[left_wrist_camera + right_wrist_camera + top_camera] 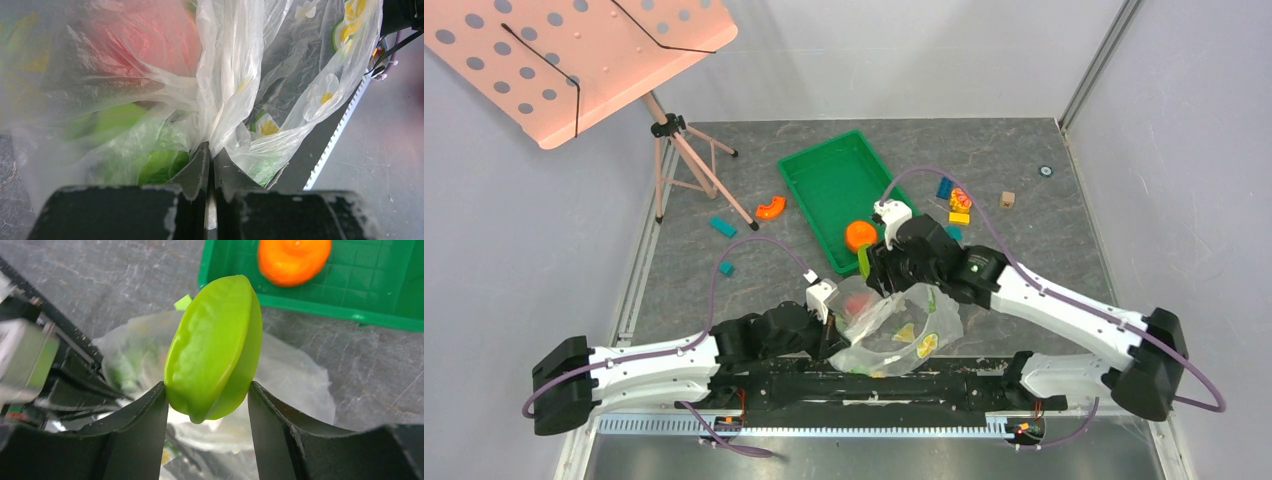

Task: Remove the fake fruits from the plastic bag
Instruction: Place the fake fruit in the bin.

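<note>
The clear flower-printed plastic bag (pixel 904 325) lies at the near edge between the arms. My left gripper (pixel 211 152) is shut on a bunched fold of the bag (pixel 230 75). Through the film a pink peach (pixel 150 40) and a green fruit (pixel 125 125) show. Just above the bag (pixel 295 380), my right gripper (pixel 206 395) is shut on the green ribbed oval piece (pixel 215 350). From the top view this green piece (pixel 864 260) hangs by the near corner of the green tray (pixel 824 175). The round orange (pixel 860 235) sits in that tray, as the right wrist view shows the orange (pixel 294 257).
An orange curved toy piece (pixel 771 208) and teal blocks (pixel 723 227) lie left of the tray. Coloured blocks (pixel 957 200) and a wooden cube (pixel 1007 199) lie to its right. A pink music stand's tripod (pixel 689 160) stands at the back left.
</note>
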Action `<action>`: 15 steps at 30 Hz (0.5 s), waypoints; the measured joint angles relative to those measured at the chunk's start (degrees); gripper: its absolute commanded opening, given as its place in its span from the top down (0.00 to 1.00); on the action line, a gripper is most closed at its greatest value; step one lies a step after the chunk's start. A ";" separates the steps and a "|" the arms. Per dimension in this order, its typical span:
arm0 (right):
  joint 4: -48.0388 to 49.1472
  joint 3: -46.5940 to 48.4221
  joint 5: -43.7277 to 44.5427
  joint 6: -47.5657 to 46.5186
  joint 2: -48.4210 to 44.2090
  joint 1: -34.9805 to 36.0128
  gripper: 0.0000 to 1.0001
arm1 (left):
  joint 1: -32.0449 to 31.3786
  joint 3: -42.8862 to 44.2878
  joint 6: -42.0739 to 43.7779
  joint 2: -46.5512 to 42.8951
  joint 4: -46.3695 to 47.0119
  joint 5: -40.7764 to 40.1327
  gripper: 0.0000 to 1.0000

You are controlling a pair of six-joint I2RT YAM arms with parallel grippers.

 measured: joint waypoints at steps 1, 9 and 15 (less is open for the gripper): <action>0.33 0.79 -0.44 -0.94 1.73 -1.33 0.55 | 0.00 0.00 0.02 -0.13 -0.26 -0.04 0.94; 3.45 7.21 -3.39 -6.14 13.07 -9.84 0.55 | 0.00 0.11 0.02 -0.42 -1.84 -0.11 0.94; 3.54 10.73 -5.57 -10.29 19.80 -15.15 0.55 | 0.00 0.46 0.04 -0.68 -2.54 -0.44 0.95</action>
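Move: The right hand already holds the green fruit high over the bag. The bin's middle is about 24 cm ahead of the right hand, 6 cm left and 16 cm below. The orange fruit in its near end is some 17 cm ahead, 4 cm left; the bag's middle is about 4 cm back, 3 cm right. From the left hand, which pinches the bag, the bin's middle is roughly 36 cm ahead, 1 cm right. The right hand carries the green fruit forward about 11 cm and down some 4 cm, to the bin's near edge. ##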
